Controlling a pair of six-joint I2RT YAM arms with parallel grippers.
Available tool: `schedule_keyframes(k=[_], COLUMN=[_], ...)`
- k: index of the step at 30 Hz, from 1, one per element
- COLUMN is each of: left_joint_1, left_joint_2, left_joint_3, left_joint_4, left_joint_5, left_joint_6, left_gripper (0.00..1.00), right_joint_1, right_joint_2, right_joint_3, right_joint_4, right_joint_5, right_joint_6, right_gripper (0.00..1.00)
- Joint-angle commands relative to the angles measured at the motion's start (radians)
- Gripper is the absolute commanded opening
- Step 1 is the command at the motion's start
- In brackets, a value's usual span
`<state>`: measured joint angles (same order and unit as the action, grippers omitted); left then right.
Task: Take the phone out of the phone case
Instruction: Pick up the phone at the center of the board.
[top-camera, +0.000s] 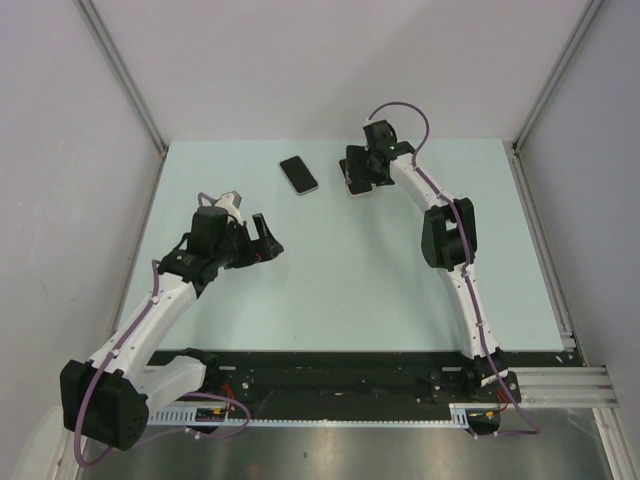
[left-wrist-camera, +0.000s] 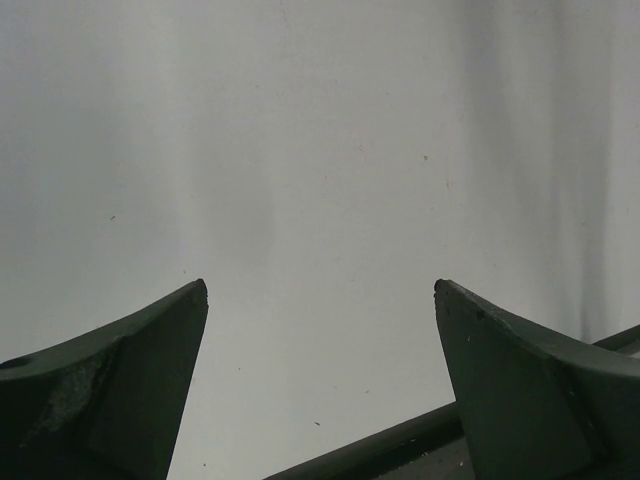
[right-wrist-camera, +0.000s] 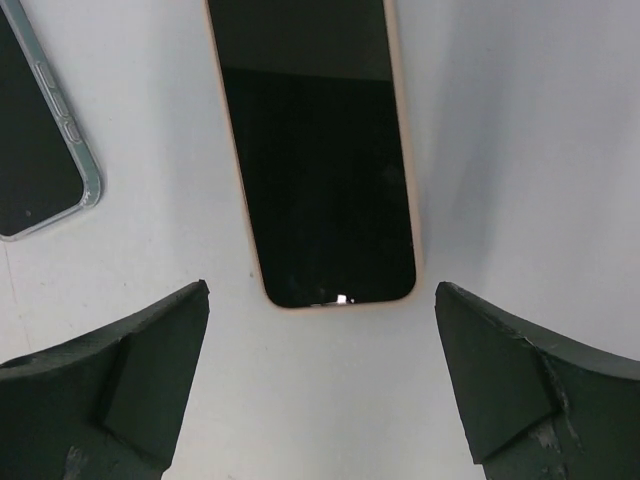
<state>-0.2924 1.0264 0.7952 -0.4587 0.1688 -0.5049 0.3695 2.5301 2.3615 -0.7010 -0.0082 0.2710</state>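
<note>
A black-screened phone (right-wrist-camera: 315, 150) sits in a peach-rimmed phone case (right-wrist-camera: 405, 150) flat on the table; in the top view only its near end (top-camera: 356, 192) shows under my right gripper. The right gripper (right-wrist-camera: 320, 290) (top-camera: 361, 172) hovers open just short of the phone's end, fingers apart to either side, touching nothing. A second dark phone with a clear, silvery rim (right-wrist-camera: 35, 150) (top-camera: 298, 175) lies to its left. My left gripper (top-camera: 258, 241) (left-wrist-camera: 320, 290) is open and empty, raised over the left-middle of the table, far from both phones.
The pale green table (top-camera: 350, 280) is walled by white panels (top-camera: 300, 60) with metal posts at the corners. A dark rail (top-camera: 360, 365) runs along the near edge by the arm bases. The left wrist view shows only the pale tabletop (left-wrist-camera: 320, 150) and its dark near edge (left-wrist-camera: 400, 440).
</note>
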Motion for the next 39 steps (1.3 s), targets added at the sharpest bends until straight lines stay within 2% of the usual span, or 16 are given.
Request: schedule_keyframes(k=[1, 5, 13, 22, 24, 26, 27, 29, 30, 33, 39], left_joint_1=[-0.002, -0.001, -0.001, -0.001, -0.001, -0.001, -0.001, -0.001, -0.001, -0.001, -0.001], left_joint_2=[0.011, 0.014, 0.026, 0.014, 0.018, 0.023, 0.023, 0.021, 0.020, 0.017, 0.043], left_joint_3=[0.035, 0.033, 0.001, -0.002, -0.004, -0.010, -0.014, -0.019, -0.021, -0.014, -0.001], left_joint_4=[0.012, 0.011, -0.006, -0.001, -0.001, 0.000, 0.002, 0.005, 0.005, -0.001, -0.044], left_joint_5=[0.018, 0.003, -0.012, -0.009, -0.011, -0.008, -0.008, -0.006, -0.006, -0.002, -0.061], left_joint_6=[0.012, 0.017, 0.011, 0.011, 0.009, 0.005, 0.002, 0.000, -0.001, 0.000, -0.017], left_gripper=[1.00, 1.00, 1.00, 1.00, 1.00, 1.00, 1.00, 1.00, 1.00, 1.00, 1.00], right_joint_1=[-0.006, 0.006, 0.075, 0.094, 0.092, 0.092, 0.092, 0.085, 0.083, 0.069, 0.063], right_joint_2=[0.071, 0.108, 0.139, 0.165, 0.164, 0.157, 0.148, 0.131, 0.119, 0.026, -0.119], right_joint_3=[0.111, 0.140, 0.159, 0.188, 0.186, 0.183, 0.182, 0.160, 0.148, 0.047, -0.191], right_joint_4=[0.002, -0.014, -0.068, -0.055, -0.052, -0.049, -0.051, -0.048, -0.040, -0.002, 0.037], right_joint_5=[-0.091, -0.095, 0.114, 0.261, 0.263, 0.254, 0.226, 0.180, 0.142, 0.073, 0.020], right_joint_6=[-0.013, -0.041, -0.173, -0.164, -0.159, -0.154, -0.150, -0.128, -0.121, -0.092, -0.039], right_gripper=[1.00, 1.00, 1.00, 0.99, 0.95, 0.85, 0.80, 0.76, 0.70, 0.59, 0.52])
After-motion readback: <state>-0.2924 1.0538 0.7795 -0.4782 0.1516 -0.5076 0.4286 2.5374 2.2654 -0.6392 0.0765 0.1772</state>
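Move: The pink-edged phone at the center of the board lies in front of the open right fingers, its middle about 6 cm ahead, 3 cm left and 4 cm below them. The other phone, in the clear case, is some 20 cm to the left of it and about level with it. From the left hand, the center phone is roughly 33 cm ahead, 26 cm to the right and 13 cm down. The center phone's near end is what the right hand sinks onto: down about 4 cm, easing left about 2 cm, the open fingers straddling the phone while the wrist rolls its left side down some 15 degrees. The fingers then close onto the two long edges near that end and pinch them; keeping that grip, the hand draws back 1–2 cm as the roll partly eases. The left hand sinks about 2 cm, still empty and open. ##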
